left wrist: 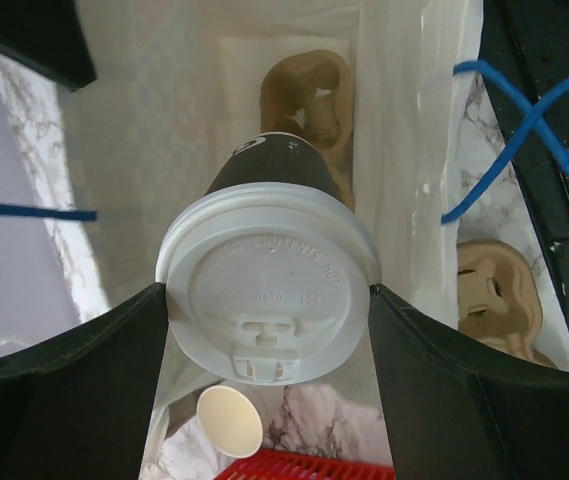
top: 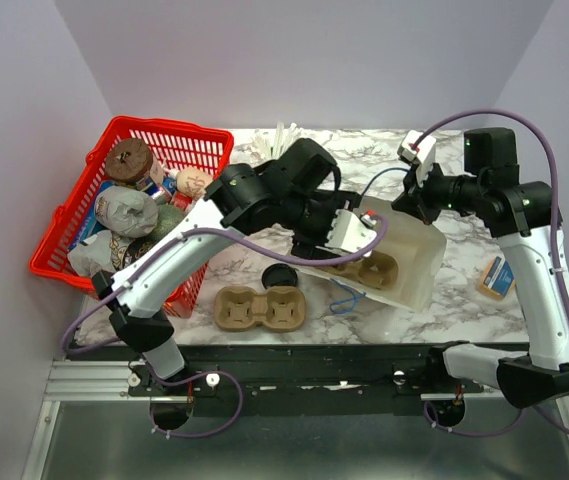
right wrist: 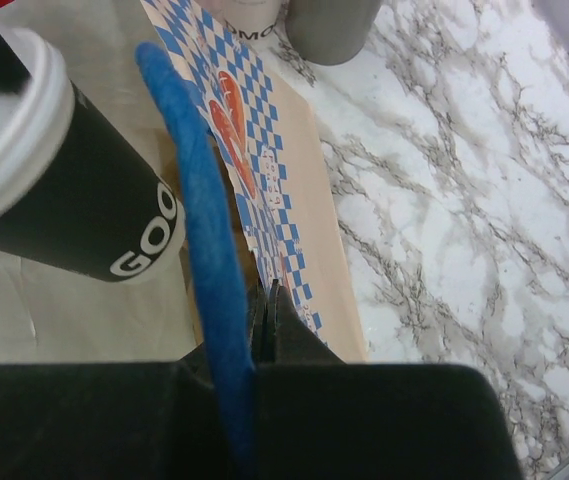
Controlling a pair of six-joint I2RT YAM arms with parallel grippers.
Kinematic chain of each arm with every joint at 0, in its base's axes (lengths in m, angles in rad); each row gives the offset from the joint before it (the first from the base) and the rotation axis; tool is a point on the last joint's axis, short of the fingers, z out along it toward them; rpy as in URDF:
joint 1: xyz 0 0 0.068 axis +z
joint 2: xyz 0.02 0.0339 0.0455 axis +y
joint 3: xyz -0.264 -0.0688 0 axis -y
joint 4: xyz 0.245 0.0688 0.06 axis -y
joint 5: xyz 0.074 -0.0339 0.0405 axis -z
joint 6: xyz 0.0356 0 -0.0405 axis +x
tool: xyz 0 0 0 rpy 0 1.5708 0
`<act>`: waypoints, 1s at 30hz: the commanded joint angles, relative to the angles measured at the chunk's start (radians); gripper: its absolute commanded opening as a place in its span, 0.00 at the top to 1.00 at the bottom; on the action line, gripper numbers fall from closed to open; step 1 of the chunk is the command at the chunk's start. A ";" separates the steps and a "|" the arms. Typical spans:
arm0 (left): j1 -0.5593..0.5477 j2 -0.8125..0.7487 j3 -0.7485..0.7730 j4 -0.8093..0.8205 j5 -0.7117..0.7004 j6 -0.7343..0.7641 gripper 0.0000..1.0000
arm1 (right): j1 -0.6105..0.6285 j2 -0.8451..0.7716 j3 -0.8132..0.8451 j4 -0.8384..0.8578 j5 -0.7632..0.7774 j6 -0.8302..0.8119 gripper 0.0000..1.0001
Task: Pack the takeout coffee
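The takeout coffee point(left wrist: 267, 290), dark-bodied with a white lid, lies tilted between the black fingers point(left wrist: 84, 380) of my left gripper point(left wrist: 267, 292), which press on both sides of its lid. Its base points into the white plastic bag point(top: 419, 265) toward a cardboard cup carrier point(left wrist: 309, 90) inside. In the right wrist view the cup point(right wrist: 54, 190) shows at the left. My right gripper point(right wrist: 272, 290) is shut on the bag's edge, the blue handle point(right wrist: 199, 230) running beside its jaws. Seen from above, the left gripper point(top: 359, 240) is at the bag's mouth and the right gripper point(top: 404, 205) at its far corner.
A second cup carrier point(top: 260, 308) and a round black lid point(top: 279, 276) lie near the front edge. A red basket point(top: 189, 145) full of items stands at the left. A cream paper cup point(left wrist: 229, 420) sits near it. A small box point(top: 497, 277) lies at the right.
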 commanded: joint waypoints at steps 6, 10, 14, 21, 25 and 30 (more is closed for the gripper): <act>-0.034 0.093 -0.023 -0.011 -0.092 0.049 1.00 | 0.007 -0.076 -0.017 0.096 0.015 0.079 1.00; -0.036 0.102 -0.093 0.037 -0.166 0.067 1.00 | 0.045 -0.104 -0.079 0.107 0.029 0.065 0.99; -0.037 0.093 -0.178 0.139 -0.232 0.086 1.00 | 0.080 -0.131 -0.145 0.139 0.075 0.061 1.00; -0.037 0.107 -0.229 0.167 -0.272 0.110 1.00 | 0.096 -0.164 -0.198 0.179 0.106 0.150 0.99; -0.037 0.120 -0.241 0.180 -0.289 0.116 1.00 | 0.097 -0.173 -0.208 0.185 0.097 0.173 0.99; -0.037 0.125 -0.244 0.193 -0.298 0.121 1.00 | 0.111 -0.228 -0.222 0.252 0.136 0.228 1.00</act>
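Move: Below and beyond the left hand, which already holds the coffee cup by its lid, the cup carrier lies in the paper bag: about 8 cm ahead, 10 to the right, 28 down. The bag's mouth is centred some 3 cm ahead, 7 right and 8 down. Outside, a second carrier lies about 15 cm left and 3 back, a black dish 10 left and 5 ahead, both some 30 down. From the right hand, the bagged carrier is 27 cm down, 4 left, 1 back. Lowering the held coffee cup into the bag, the left hand sinks about 11 cm towards the carrier's left pocket, sliding forward 5 cm from partway down, while its fingers swing some 15 degrees steeper and keep their grip, easing off near the end. The right hand keeps its pinch on the bag's rim by the blue handle, lifts about 2 cm, then dips and draws back and slightly left. ##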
